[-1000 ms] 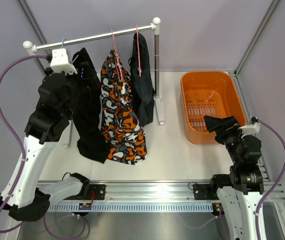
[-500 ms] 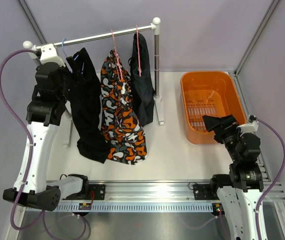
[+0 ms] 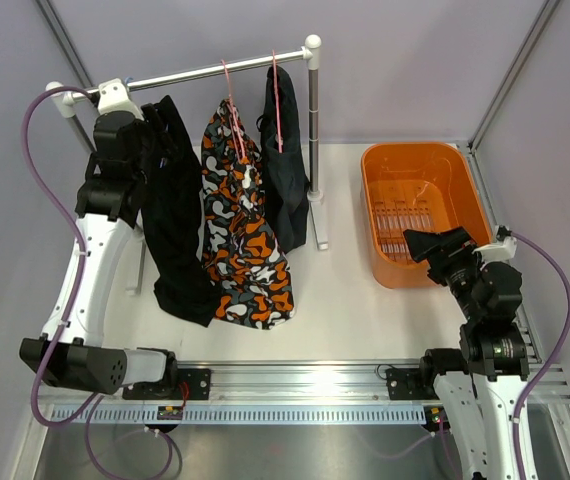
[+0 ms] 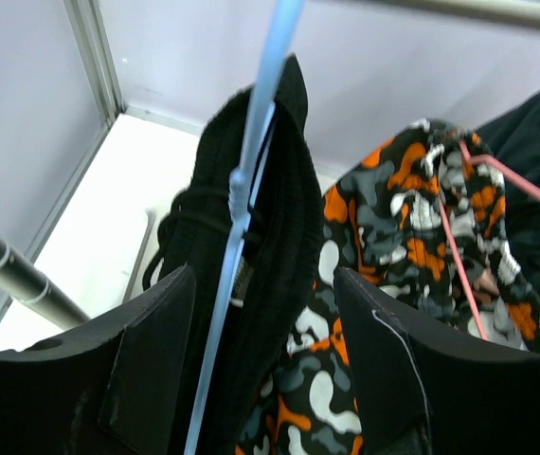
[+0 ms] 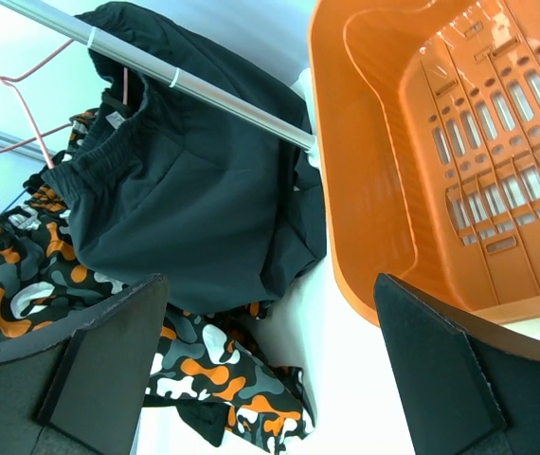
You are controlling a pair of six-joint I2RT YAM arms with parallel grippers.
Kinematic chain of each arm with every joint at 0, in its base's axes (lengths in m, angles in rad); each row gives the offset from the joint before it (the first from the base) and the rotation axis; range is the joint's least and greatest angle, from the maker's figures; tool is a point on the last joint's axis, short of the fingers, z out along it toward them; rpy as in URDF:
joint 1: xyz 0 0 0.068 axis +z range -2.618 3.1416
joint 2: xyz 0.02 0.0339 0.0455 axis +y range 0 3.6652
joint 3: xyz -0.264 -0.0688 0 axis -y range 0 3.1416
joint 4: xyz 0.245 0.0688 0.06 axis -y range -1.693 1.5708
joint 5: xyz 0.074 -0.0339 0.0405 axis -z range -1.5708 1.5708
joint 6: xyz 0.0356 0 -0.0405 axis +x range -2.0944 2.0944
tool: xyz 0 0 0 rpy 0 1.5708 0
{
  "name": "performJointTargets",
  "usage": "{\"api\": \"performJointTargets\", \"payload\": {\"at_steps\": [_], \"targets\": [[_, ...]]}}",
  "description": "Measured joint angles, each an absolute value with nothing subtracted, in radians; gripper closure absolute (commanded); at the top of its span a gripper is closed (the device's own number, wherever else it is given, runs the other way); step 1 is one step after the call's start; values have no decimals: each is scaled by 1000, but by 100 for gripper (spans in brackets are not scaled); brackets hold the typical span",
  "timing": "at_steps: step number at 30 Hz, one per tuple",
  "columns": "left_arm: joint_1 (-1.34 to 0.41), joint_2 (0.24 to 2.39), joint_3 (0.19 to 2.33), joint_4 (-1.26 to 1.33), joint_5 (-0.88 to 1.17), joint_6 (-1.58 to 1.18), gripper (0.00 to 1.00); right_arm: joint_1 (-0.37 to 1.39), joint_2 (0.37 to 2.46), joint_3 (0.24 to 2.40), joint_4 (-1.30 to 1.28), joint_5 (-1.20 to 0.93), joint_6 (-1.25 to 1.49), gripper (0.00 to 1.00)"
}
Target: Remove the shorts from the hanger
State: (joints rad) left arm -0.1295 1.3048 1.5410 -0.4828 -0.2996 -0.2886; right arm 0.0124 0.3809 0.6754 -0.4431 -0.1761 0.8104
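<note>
Three pairs of shorts hang from a metal rail [image 3: 195, 72]: a black pair [image 3: 175, 230] on the left, a camouflage pair [image 3: 240, 240] in the middle, and a second black pair [image 3: 285, 170] on the right. My left gripper [image 3: 148, 140] is up at the top of the left black pair. In the left wrist view its jaws straddle the black waistband [image 4: 270, 218] and the blue hanger [image 4: 251, 142], with gaps on both sides, so the left gripper [image 4: 262, 284] is open. My right gripper [image 5: 270, 284] hangs open and empty near the basket.
An orange basket [image 3: 420, 210] stands on the table at the right, just behind the right gripper [image 3: 430, 245]. Pink hangers [image 3: 233, 120] carry the middle and right pairs. The rack's right post [image 3: 315, 140] stands between the clothes and the basket.
The left arm has straightened along the left side, keeping its gripper at the top of the left black shorts. Its jaws have narrowed around the waistband. The right arm has barely moved.
</note>
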Motion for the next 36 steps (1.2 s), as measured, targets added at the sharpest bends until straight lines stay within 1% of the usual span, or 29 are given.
{"api": "performJointTargets", "payload": {"at_steps": [5,17,19,20,21,22,24,25,27,28,36], "targets": [[-122,1326,1551,-440,-313,-288,40,12,385,704,-447,-177,799,1],[-118,1378,1565,-435,-321,-284,47,12,389,714,-461,-178,791,0],[-116,1378,1565,-434,-323,-284,50,12,390,714,-461,-178,789,1],[-116,1378,1565,-434,-323,-283,52,12,392,714,-461,-178,788,1],[-115,1378,1565,-432,-323,-282,59,12,395,714,-461,-178,788,1],[-115,1378,1565,-430,-323,-282,62,12,398,714,-461,-178,788,1],[-115,1378,1565,-430,-324,-279,71,12,403,714,-461,-178,787,1],[-114,1378,1565,-430,-324,-277,80,12,405,714,-461,-178,786,1],[-113,1378,1565,-431,-324,-269,90,12,405,714,-461,-178,786,1],[-113,1378,1566,-431,-324,-269,99,12,405,714,-461,-179,786,1],[-112,1365,1578,-466,-304,-264,100,12,406,714,-461,-192,781,1]]}}
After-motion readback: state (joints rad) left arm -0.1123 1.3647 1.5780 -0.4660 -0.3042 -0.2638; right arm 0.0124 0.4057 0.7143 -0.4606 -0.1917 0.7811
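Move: The blue hanger's neck, the knot under its hook, sits just ahead of the left gripper: about 3 cm forward, 1 cm left and level with it. The rail is some 3 cm ahead of the hand and 6 cm above. The black shorts hang with their middle roughly 5 cm ahead, 3 cm right and 17 cm below, the camouflage shorts about 7 cm ahead, 14 cm right and 20 cm below. From the right gripper the neck is around 21 cm forward, 50 cm left and 11 cm higher. Bring the left gripper forward about 2.5 cm under the rail, easing slightly left, until the half-open fingers straddle the blue hanger just below the knot under its hook. Stay there and close them fully to pinch the hanger's wire, then begin to draw it back by half a centimetre. ##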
